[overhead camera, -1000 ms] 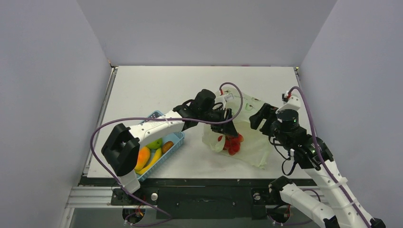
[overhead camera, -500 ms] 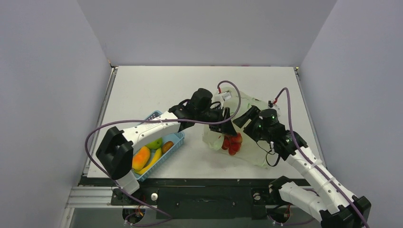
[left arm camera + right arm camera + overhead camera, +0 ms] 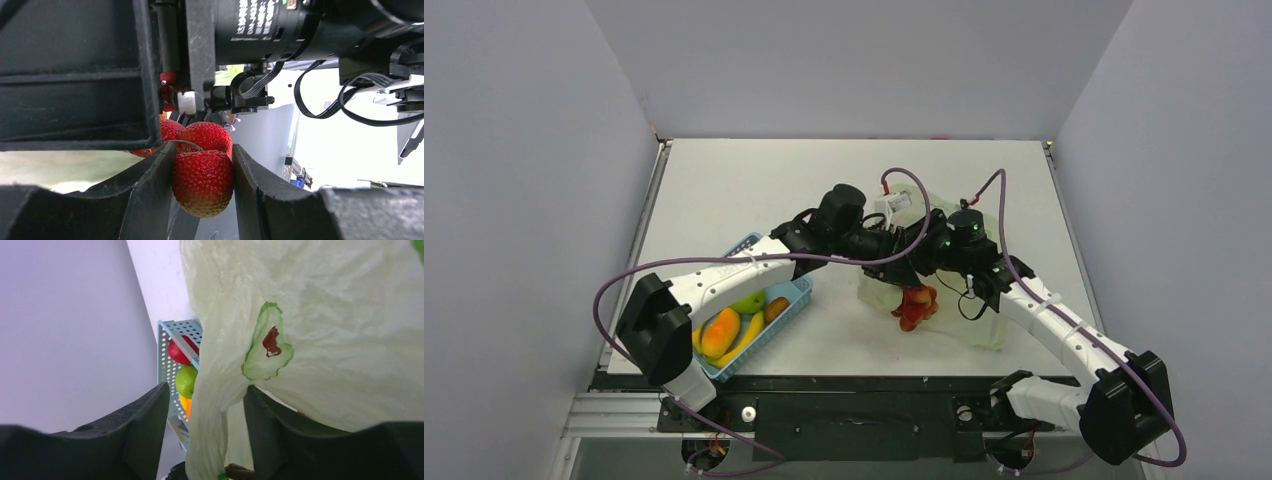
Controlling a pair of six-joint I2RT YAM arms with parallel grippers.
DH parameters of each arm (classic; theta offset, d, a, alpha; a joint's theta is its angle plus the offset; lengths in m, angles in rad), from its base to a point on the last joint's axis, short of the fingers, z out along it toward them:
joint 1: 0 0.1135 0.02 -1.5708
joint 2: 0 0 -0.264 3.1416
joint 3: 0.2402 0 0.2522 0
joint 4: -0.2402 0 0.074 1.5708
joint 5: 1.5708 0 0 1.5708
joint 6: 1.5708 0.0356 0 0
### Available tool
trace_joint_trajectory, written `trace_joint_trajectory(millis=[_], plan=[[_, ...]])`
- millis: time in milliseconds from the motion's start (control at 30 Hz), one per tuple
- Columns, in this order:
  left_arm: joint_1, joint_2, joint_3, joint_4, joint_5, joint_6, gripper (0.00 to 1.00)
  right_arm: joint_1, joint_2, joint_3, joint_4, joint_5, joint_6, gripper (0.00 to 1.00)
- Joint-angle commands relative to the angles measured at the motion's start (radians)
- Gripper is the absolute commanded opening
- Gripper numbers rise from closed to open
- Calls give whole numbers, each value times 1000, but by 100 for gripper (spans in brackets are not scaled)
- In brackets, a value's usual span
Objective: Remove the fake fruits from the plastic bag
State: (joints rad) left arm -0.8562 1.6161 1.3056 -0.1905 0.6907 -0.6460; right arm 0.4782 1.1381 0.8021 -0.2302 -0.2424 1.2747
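Note:
The plastic bag [image 3: 972, 322] lies crumpled at the centre right of the table, pale yellow-green with avocado prints [image 3: 325, 315]. A red berry cluster [image 3: 915, 305] of the fake fruits hangs at its mouth. My left gripper [image 3: 911, 274] is shut on one berry [image 3: 202, 182], which sits squeezed between both fingers. My right gripper [image 3: 206, 387] is open around a hanging fold of the bag. That fold touches the right finger and stands apart from the left one. In the top view my right gripper [image 3: 932, 260] sits beside the left one above the bag's mouth.
A blue lattice basket [image 3: 796, 293] stands left of the bag, under my left arm. It holds a green fruit [image 3: 749, 302], a yellow banana and an orange fruit [image 3: 722, 331]. The right wrist view shows a red fruit [image 3: 177, 351] in the basket [image 3: 172, 335] too.
My right arm has swung left and forward from the right of the bag to its mouth, and its jaws have narrowed around a bag fold. The left gripper keeps its hold on the berries.

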Motion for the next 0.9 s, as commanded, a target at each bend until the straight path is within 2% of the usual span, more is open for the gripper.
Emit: trace_joint_trajectory(millis=[0,33,67,233,400,533,667,767,867], plan=[[-3,-27,-5,34,17,25,5,-2,-12,12,138,-48,65,39],[-3,-26,-12,33,15,27,5,-2,-18,19,147,-55,69,34],[-3,-24,-15,29,13,30,5,-4,-21,22,156,-64,86,23],[-4,-7,-13,1,-7,48,5,4,-23,34,256,-128,192,1],[-30,18,30,-25,-1,77,5,16,-12,50,293,-123,252,0],[-67,62,98,-104,5,141,8,41,23,53,371,-136,321,0],[-72,77,156,-247,-84,211,11,69,37,78,347,-133,285,0],[-72,56,170,-294,-218,259,17,70,24,66,305,-105,253,0],[-88,41,174,-297,-212,295,19,50,34,55,307,-91,248,0]])
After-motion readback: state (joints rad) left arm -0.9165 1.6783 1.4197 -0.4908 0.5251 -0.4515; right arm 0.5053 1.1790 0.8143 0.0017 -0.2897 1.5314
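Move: The edge of the plastic bag already lies between the right hand's open fingers, about 1 cm below the hand point, straight below it. The strawberries hang some 11 cm back from it, neither left nor right, and about 3 cm lower than the right hand. From the left hand, which already grips them, the blue basket is about 33 cm left, 7 cm back and 20 cm below, and the bag edge 6 cm ahead, level sideways, 4 cm lower. Right fingers pinch the bag edge and rise leftward about 5 cm; the left hand lowers its strawberries 4. ##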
